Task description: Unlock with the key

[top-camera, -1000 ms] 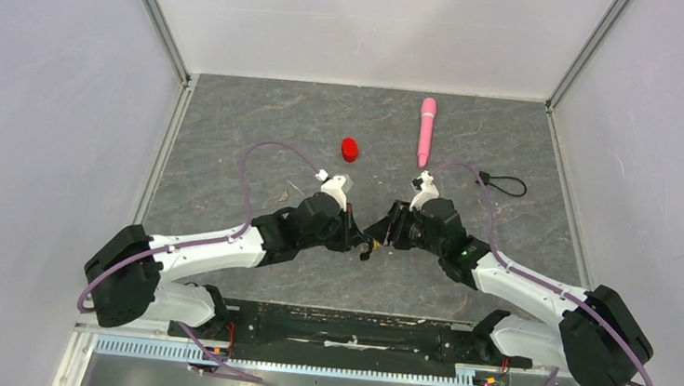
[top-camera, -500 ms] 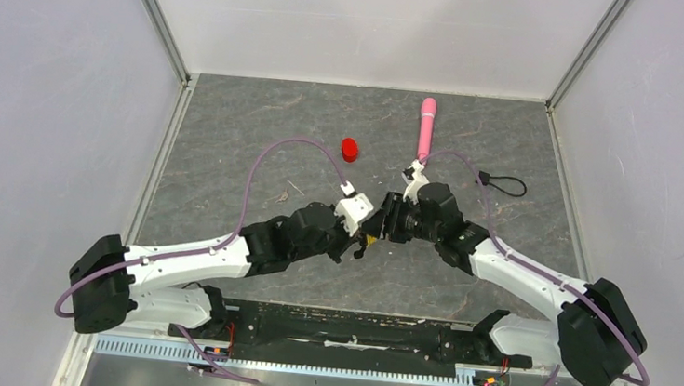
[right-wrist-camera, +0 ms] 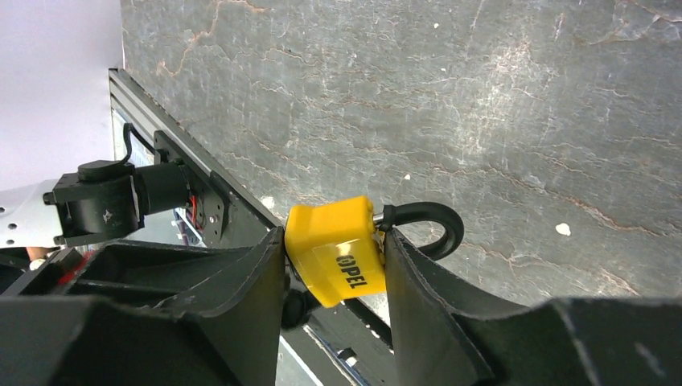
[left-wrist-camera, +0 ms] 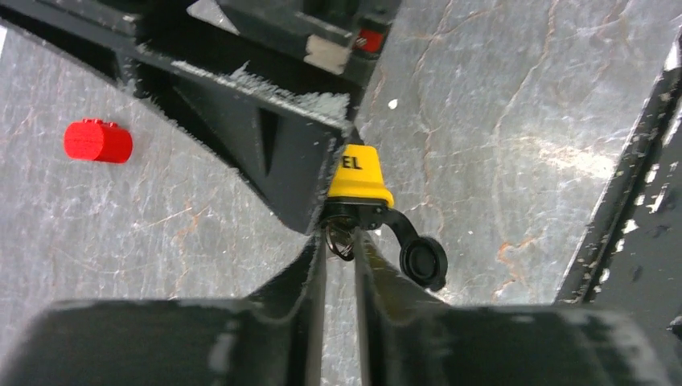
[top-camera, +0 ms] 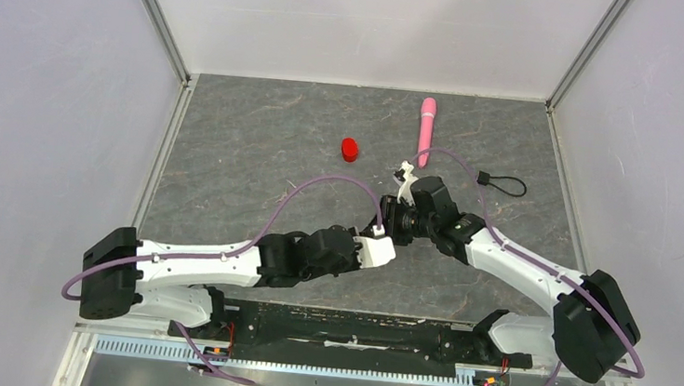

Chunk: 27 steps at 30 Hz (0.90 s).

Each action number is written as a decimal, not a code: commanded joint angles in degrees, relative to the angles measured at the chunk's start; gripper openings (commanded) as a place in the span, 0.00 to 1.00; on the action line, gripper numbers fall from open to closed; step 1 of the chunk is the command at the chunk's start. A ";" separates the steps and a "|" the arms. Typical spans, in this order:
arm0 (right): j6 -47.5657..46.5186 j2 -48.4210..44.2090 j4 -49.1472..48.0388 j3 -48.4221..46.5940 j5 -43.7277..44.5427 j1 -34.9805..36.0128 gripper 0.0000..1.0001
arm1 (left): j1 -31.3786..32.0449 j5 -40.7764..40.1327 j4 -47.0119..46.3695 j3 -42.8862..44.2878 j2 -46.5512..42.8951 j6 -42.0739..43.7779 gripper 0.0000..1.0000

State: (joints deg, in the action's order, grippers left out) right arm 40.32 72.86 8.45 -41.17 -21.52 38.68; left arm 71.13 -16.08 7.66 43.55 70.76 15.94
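Observation:
My right gripper (right-wrist-camera: 334, 235) is shut on the small yellow padlock (right-wrist-camera: 334, 249) and holds it above the table, its black shackle (right-wrist-camera: 438, 225) sticking out to the right. In the left wrist view the padlock (left-wrist-camera: 359, 173) hangs with its black base down, a round dust cap (left-wrist-camera: 424, 261) dangling beside it. The key (left-wrist-camera: 342, 240) shows only as a thin wire ring at the keyhole end. My left gripper (left-wrist-camera: 341, 245) has its tips on either side of that ring, a narrow slit open between the fingers. From above, both grippers meet at mid-table (top-camera: 389, 234), hiding the lock.
A red cylinder (top-camera: 350, 149) and a pink stick (top-camera: 426, 130) lie further back on the grey stone-patterned table (top-camera: 249, 148). A black cord loop (top-camera: 504, 184) lies at the right. White walls close in the left, right and far sides.
The left gripper has stayed near the same spot, its wrist turned well round, and its jaws have parted a little. The right gripper has shifted slightly back, still holding the padlock.

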 commanded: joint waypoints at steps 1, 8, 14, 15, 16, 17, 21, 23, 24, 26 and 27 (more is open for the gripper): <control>-1.25 -0.32 -6.18 -3.59 0.16 -1.17 0.00 | 2.84 3.34 -4.49 2.73 -1.22 1.56 0.39; -3.09 -1.68 -6.68 -3.39 2.76 -2.78 0.00 | 2.61 -4.38 -9.82 -1.74 -8.09 -13.85 0.77; -3.21 -3.41 -7.91 -3.33 4.04 -4.03 0.00 | -2.93 -6.45 -7.94 -3.53 -10.58 -37.99 0.81; -3.02 -3.77 -7.95 -3.15 4.23 -4.05 0.00 | -4.95 -5.18 -8.09 -4.38 -10.96 -42.94 0.81; -2.81 -4.06 -8.01 -2.98 4.31 -4.09 0.00 | -6.81 -3.21 -9.08 -5.74 -11.35 -46.27 0.81; -2.60 -4.36 -7.99 -2.83 4.46 -4.18 0.00 | -8.96 -0.49 -11.23 -7.12 -11.73 -49.73 0.82; -1.24 -5.32 -10.91 -1.62 4.47 -4.36 0.00 | -11.47 5.25 -20.28 -11.66 -11.61 -54.62 0.82; -0.23 -5.81 -12.10 -0.80 4.32 -4.27 0.00 | -11.49 6.75 -22.26 -11.62 -9.92 -55.86 0.82; 0.23 -6.09 -12.53 -0.46 4.38 -4.36 0.00 | -11.47 7.23 -23.41 -11.69 -9.24 -56.48 0.82; 0.88 -6.34 -13.39 -0.15 4.10 -4.33 0.00 | -11.57 7.20 -26.49 -12.24 -7.82 -57.93 0.82; 1.12 -6.41 -13.59 -0.14 3.91 -4.31 0.00 | -11.48 6.54 -27.39 -12.34 -7.19 -58.48 0.82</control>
State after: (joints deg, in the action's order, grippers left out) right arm 39.24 68.84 1.78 -41.32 -17.08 34.59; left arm 59.59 -11.31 -9.08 31.42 61.78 -35.14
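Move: The key stands in the padlock's keyhole, right at the left fingertips, about 1 cm ahead, 1 cm to the right and 1 cm below. The padlock body is some 3 cm ahead of the left hand and 3 cm right, and the rubber keyhole cap dangles about 2 cm back, level sideways and 3 cm lower. From the right hand, which holds the padlock, the key lies about 2 cm back and 2 cm left, at equal height. Spread the left fingers wide to free the key, backing off a little and rising about 6 cm, then swing forward and left and sink again, rolling the wrist back some 60 degrees counter-clockwise, looking along the fingers. Keep the padlock gripped in the right hand and carry it forward, then also up, about 4 cm each. ##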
